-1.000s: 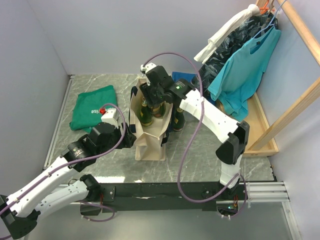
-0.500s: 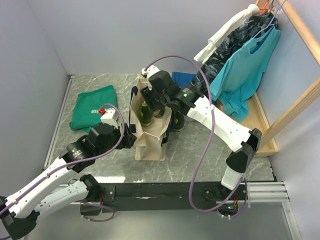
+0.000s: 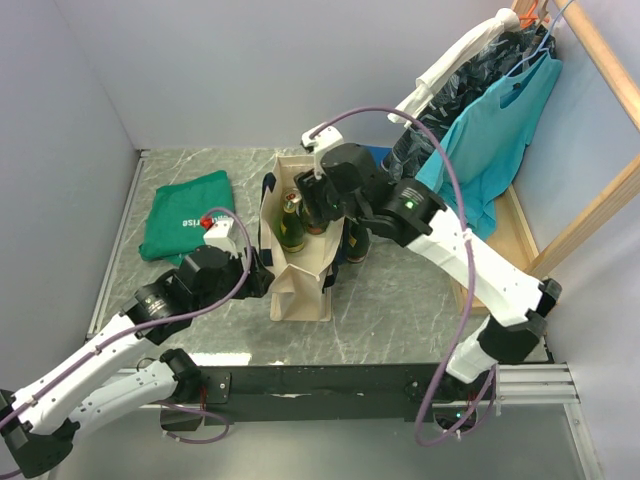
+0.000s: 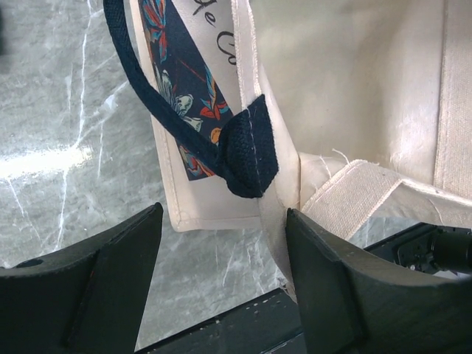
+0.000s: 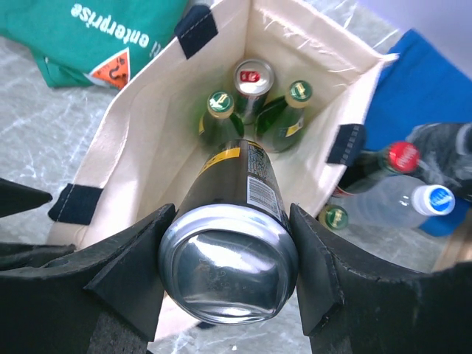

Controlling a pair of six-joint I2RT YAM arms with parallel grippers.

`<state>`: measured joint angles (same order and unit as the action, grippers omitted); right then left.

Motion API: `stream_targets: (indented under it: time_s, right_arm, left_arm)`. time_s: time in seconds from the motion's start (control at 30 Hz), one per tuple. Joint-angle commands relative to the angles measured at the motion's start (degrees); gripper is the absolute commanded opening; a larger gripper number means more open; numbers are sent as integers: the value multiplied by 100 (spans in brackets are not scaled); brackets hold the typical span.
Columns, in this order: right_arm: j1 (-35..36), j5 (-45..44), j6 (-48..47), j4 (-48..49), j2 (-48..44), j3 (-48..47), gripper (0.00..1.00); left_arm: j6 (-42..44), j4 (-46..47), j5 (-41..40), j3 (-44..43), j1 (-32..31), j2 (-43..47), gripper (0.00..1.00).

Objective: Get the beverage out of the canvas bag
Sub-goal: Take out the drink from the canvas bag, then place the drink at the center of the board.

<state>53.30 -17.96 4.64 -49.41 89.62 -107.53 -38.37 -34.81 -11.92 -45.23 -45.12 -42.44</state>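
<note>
The cream canvas bag [image 3: 300, 285] stands upright mid-table with navy strap handles. In the right wrist view my right gripper [image 5: 232, 215] is shut on a dark beverage can with a yellow label [image 5: 230, 273], held above the open mouth of the bag [image 5: 140, 140]. Inside stand two green bottles [image 5: 218, 110] and a silver can with a red tab [image 5: 253, 77]. From above, my right gripper [image 3: 318, 203] hangs over the bag's far end. My left gripper [image 3: 262, 272] is at the bag's left side, open [image 4: 225, 214]; the bag's wall edge [image 4: 274, 221] lies against its right finger.
A folded green T-shirt [image 3: 185, 215] lies left of the bag, and a blue cloth [image 3: 365, 153] behind it. Bottles stand outside the bag on its right [image 3: 357, 240], one red-capped [image 5: 403, 156] and one clear, blue-capped [image 5: 441, 198]. Clothes [image 3: 490, 130] hang on a wooden rack [image 3: 520, 270].
My right arm has risen and drawn back to the right, lifting the can up out of the bag's mouth. The left arm and the bag have stayed put.
</note>
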Motion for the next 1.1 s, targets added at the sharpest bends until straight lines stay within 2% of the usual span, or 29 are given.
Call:
stream_targets:
  time_s: [0.0,0.43,0.63,0.93,1.07]
  right_arm:
    - [75,-516,-16,397,-700,47,0]
    - [84,-1131,36,414,-1421,434,0]
    - [84,-1456,19,441,-1755,741,0]
    - [-47,-1887,80,450,-2177,1111,0]
    - [-371,-1747,203,520,-2370,1453,0]
  left_arm:
    - [66,-44,111,-47,-67,156,74]
    - [23,-105,-3,-56,-102,139,73]
    - [-13,-96,-73,-47,-102,297,76]
    - [-21,-131,-108,-65,-111,332,94]
    - [-13,-123,-152,-47,-119,447,97]
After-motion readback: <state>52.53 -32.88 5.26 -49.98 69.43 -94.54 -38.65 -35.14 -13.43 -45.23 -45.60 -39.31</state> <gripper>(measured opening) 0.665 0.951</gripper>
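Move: The black can is already lifted, gripped in the right hand over the canvas bag; the open table it is carried towards lies roughly 14 cm to that hand's right, 4 cm back and 33 below. Neighbours, some 25 cm lower than the hand: the standing green bottle about 10 right and 2 ahead, the cola bottle 10 right and 10 ahead. From the left hand, that table spot is about 27 right, 7 ahead, 18 below. The black can, still pinched in the right fingers, travels about 11 cm to the right, out over the bag's right rim, climbing some 4 cm mostly early on and easing back a little, while the wrist swings about 15 degrees clockwise and tips up slightly. The left hand stays at the near left rim, rising about a centimetre, and spreads its fingers wider late on. ##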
